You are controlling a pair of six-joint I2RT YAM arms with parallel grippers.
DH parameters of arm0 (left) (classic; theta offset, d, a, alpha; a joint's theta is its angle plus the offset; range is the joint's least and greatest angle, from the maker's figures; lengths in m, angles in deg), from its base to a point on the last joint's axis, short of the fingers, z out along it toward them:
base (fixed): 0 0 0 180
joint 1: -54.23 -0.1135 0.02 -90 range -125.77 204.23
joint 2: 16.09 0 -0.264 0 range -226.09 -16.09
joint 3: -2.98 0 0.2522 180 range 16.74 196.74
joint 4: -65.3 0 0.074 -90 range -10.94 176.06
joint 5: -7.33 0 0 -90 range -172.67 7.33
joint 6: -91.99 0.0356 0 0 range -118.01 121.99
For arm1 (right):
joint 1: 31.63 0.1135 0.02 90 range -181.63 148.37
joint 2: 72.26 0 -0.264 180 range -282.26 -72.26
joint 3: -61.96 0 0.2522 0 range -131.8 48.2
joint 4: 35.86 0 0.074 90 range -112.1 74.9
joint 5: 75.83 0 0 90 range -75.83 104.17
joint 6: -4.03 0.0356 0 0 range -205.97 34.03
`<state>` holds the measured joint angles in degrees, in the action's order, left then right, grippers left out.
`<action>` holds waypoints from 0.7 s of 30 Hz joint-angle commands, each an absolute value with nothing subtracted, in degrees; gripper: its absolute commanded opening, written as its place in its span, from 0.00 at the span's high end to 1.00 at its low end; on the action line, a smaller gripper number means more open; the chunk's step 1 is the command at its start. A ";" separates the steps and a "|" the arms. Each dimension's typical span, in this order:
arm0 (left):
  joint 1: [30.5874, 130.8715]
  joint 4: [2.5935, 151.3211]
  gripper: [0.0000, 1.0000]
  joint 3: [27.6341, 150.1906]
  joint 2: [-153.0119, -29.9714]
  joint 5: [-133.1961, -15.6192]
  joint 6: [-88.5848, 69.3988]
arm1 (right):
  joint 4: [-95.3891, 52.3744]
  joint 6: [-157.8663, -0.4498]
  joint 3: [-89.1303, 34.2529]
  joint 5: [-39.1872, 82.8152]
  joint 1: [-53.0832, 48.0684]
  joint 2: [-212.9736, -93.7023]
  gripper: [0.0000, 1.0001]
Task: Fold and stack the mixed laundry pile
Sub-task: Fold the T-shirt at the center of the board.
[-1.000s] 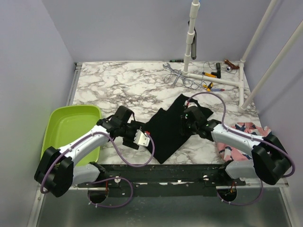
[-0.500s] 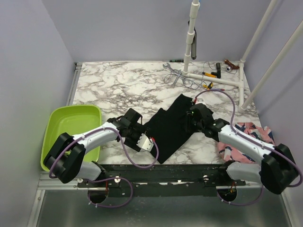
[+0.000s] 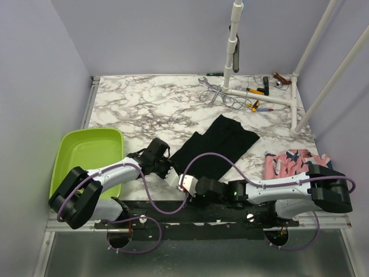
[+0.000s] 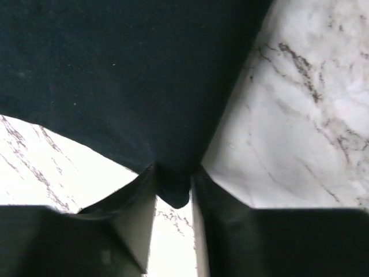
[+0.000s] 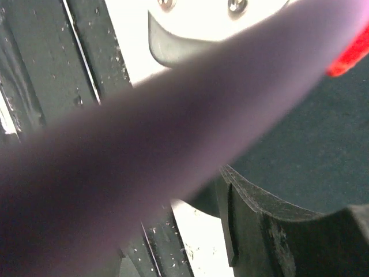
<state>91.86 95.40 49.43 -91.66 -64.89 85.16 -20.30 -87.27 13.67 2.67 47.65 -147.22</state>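
The large black garment [image 3: 218,147] lies spread on the marble table [image 3: 144,104]. My left gripper [image 3: 168,165] is shut on its near left corner; the left wrist view shows the black cloth [image 4: 144,81] pinched between my left gripper's [image 4: 174,193] tips. My right gripper [image 3: 192,185] is low at the table's front edge, by the garment's near tip. In the right wrist view a purple cable [image 5: 173,133] hides most of it; one finger [image 5: 253,231] and black cloth [image 5: 317,156] show. The pink shark-print garment [image 3: 291,164] lies at the right. The striped garment is out of view.
A lime green basin [image 3: 86,156] stands at the left edge. Tools and wires [image 3: 253,99] lie at the back right beside a white pipe frame [image 3: 230,52]. The left arm's cable [image 3: 219,158] loops over the garment.
My right arm left the garment's far right part and swung down to the front edge. My left gripper moved onto the garment's near left corner. The garment now lies uncovered.
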 commanded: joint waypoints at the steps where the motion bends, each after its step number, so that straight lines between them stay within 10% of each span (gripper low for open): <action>1: 92.16 91.58 0.81 46.14 -89.87 -62.35 87.04 | -22.19 -90.97 11.77 2.20 51.02 -149.91 0.38; 3: 92.12 89.59 1.00 45.27 -89.41 -63.29 86.11 | -20.34 -87.39 10.58 0.93 51.59 -150.71 0.37; 21: 87.41 99.52 1.00 42.25 -80.51 -65.71 72.77 | -33.38 -81.91 12.74 -8.84 56.47 -160.04 0.36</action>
<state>87.55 96.14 43.29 -82.04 -65.96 75.94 -32.45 -82.25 14.07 -2.49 55.83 -156.02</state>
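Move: My half-open left fingers are already round the T-shirt's left hem corner, no more than 1 cm below. My open right hand is over the front edge of the board. From it, the near hem corner is about 2 cm back, 2 cm left and 3 cm below, and the shirt's middle is some 19 cm ahead and 9 cm right. The green bin is about 30 cm to the left of my left hand, level with it. I shut my left fingers on the hem corner, then draw it about 4 cm to my left, rising a little and sinking again as the hand turns some 10 degrees counter-clockwise. Meanwhile my right hand, kept open, follows the near corner about 4 cm left and 3 cm back along the board's edge, dipping, rising, then sinking until its fingertips straddle the corner. ##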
